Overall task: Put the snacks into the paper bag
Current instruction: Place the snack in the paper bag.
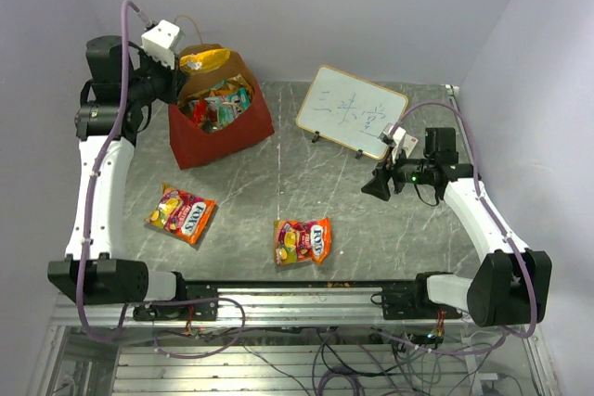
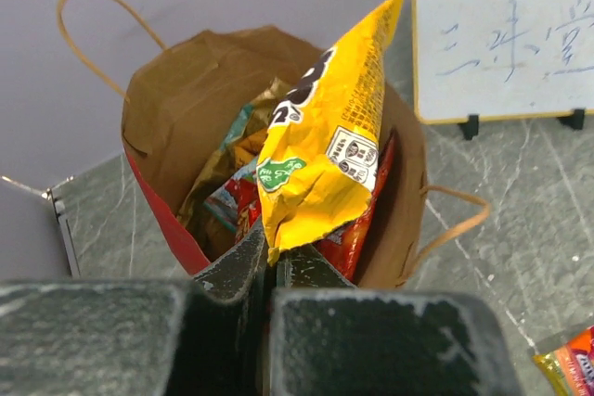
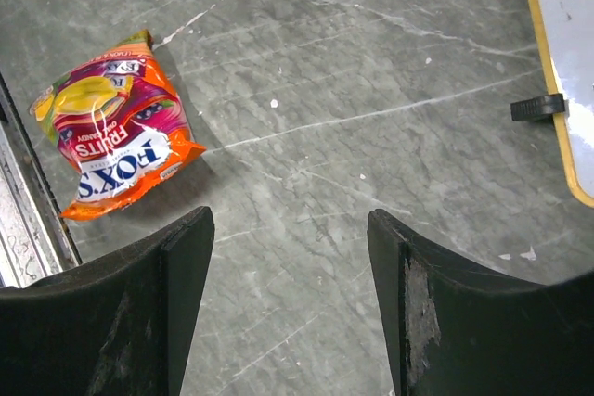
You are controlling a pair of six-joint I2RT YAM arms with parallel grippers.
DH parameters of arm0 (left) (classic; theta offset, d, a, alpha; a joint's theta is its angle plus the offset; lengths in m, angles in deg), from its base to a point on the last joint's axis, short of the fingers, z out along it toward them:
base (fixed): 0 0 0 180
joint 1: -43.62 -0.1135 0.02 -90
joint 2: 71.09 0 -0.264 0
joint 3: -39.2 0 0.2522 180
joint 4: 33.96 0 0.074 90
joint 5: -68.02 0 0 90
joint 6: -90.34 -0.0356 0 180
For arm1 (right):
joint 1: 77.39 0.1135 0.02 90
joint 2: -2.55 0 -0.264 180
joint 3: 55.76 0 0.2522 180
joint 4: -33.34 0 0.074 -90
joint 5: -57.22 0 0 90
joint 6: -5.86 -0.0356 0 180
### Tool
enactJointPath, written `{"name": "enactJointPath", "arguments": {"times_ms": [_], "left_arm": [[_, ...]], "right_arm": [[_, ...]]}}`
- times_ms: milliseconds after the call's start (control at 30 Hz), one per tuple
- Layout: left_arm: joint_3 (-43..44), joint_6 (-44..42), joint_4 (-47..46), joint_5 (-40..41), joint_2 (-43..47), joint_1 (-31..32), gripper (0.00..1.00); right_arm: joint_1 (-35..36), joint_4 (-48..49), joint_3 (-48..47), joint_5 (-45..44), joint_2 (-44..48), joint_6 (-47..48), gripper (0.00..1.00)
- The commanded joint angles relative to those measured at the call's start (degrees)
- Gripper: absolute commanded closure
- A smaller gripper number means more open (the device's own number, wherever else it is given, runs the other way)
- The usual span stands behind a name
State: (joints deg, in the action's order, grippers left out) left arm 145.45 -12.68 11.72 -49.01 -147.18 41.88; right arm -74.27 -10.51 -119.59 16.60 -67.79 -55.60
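Observation:
The paper bag (image 1: 223, 129) is red outside and brown inside, and stands open at the back left. It holds several snack packets (image 1: 218, 104). My left gripper (image 1: 186, 70) is above its mouth, shut on the lower edge of a yellow snack packet (image 1: 206, 60). In the left wrist view the gripper (image 2: 272, 261) pinches this yellow packet (image 2: 325, 136) over the bag (image 2: 181, 99); red and teal packets lie beneath it. Two orange Fox's candy packets (image 1: 181, 214) (image 1: 302, 241) lie flat on the table. My right gripper (image 1: 376, 187) is open and empty above the table, with one packet (image 3: 111, 136) ahead of it (image 3: 290, 229).
A whiteboard (image 1: 351, 110) with writing stands on small feet at the back right; it also shows in the left wrist view (image 2: 506, 44) and in the right wrist view (image 3: 566, 62). The bag's tan handles (image 2: 93, 34) stick out. A metal rail (image 1: 297, 299) runs along the near edge.

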Motion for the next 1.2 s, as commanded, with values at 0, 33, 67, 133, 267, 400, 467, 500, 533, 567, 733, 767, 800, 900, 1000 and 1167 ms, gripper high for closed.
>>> {"name": "enactJointPath", "arguments": {"times_ms": [0,33,67,133,267,400,467,500,533,567,733,767,800,900,1000,1167], "left_arm": [[2.8,-4.0,2.4,2.3,-3.4,-0.1,0.93],[3.0,-4.5,2.7,2.2,-4.2,-0.1,0.93],[3.2,-5.1,2.9,2.4,-4.8,-0.1,0.93],[3.4,-5.9,3.0,2.8,-6.1,0.0,0.93],[3.4,-6.7,2.6,2.9,-8.0,0.5,0.93],[3.3,-7.0,2.0,3.3,-9.9,1.0,0.93],[3.4,-7.3,1.8,3.4,-10.9,1.3,0.93],[3.5,-7.4,1.8,3.5,-11.4,1.5,0.93],[3.6,-7.5,1.8,3.6,-11.8,1.7,0.93],[3.8,-7.7,1.8,3.7,-12.2,1.8,0.93],[4.4,-8.4,2.3,4.0,-14.0,2.0,0.93],[4.5,-8.6,2.4,4.3,-14.4,3.4,0.93],[4.6,-8.6,2.4,4.5,-14.7,3.8,0.93],[4.3,-8.1,1.9,4.8,-15.4,4.3,0.93],[3.5,-7.3,0.9,4.9,-15.7,4.9,0.93],[3.0,-6.9,0.7,6.4,-16.9,6.5,0.93]], "right_arm": [[-1.8,1.6,1.0,0.4,1.1,0.6,0.33],[-2.0,1.7,1.2,0.6,1.2,0.5,0.33],[-2.1,1.7,1.3,0.8,1.3,0.5,0.33],[-2.3,1.8,1.4,0.8,1.3,0.5,0.33],[-2.5,1.8,1.3,0.7,1.2,0.3,0.32],[-2.7,1.5,1.1,1.2,1.1,0.3,0.32],[-3.0,1.6,1.3,1.5,1.5,0.2,0.32],[-3.1,1.7,1.4,1.6,1.6,0.3,0.32],[-3.2,1.7,1.5,1.7,1.7,0.2,0.32],[-3.3,1.8,1.5,1.6,1.7,0.3,0.32],[-3.7,1.3,1.4,1.9,1.0,0.6,0.32],[-3.8,1.2,1.4,2.0,0.9,0.7,0.32],[-3.8,1.3,1.4,2.0,1.0,0.7,0.32],[-3.9,1.6,1.7,1.9,1.5,0.6,0.32],[-4.1,1.8,1.8,1.9,1.5,0.4,0.32],[-4.1,1.7,1.6,1.9,1.1,0.3,0.32]]}}
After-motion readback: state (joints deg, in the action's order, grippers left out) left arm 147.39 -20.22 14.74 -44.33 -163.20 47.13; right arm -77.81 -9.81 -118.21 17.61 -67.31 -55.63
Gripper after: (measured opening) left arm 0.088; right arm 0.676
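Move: The left hand already holds the small yellow snack at its end; the paper bag's middle is about 12 cm ahead, 8 cm right and 25 cm below. The Fox's pouch lies some 17 cm back, 2 cm left and 38 cm below, the whiteboard roughly 9 cm ahead, 40 cm right and 33 cm below. From the idle right hand, the paper bag is about 24 cm ahead, 37 cm left and level. Left hand lowers the snack about 11 cm and 6 cm forward towards the bag's mouth, fingers tipping down, still pinching. ##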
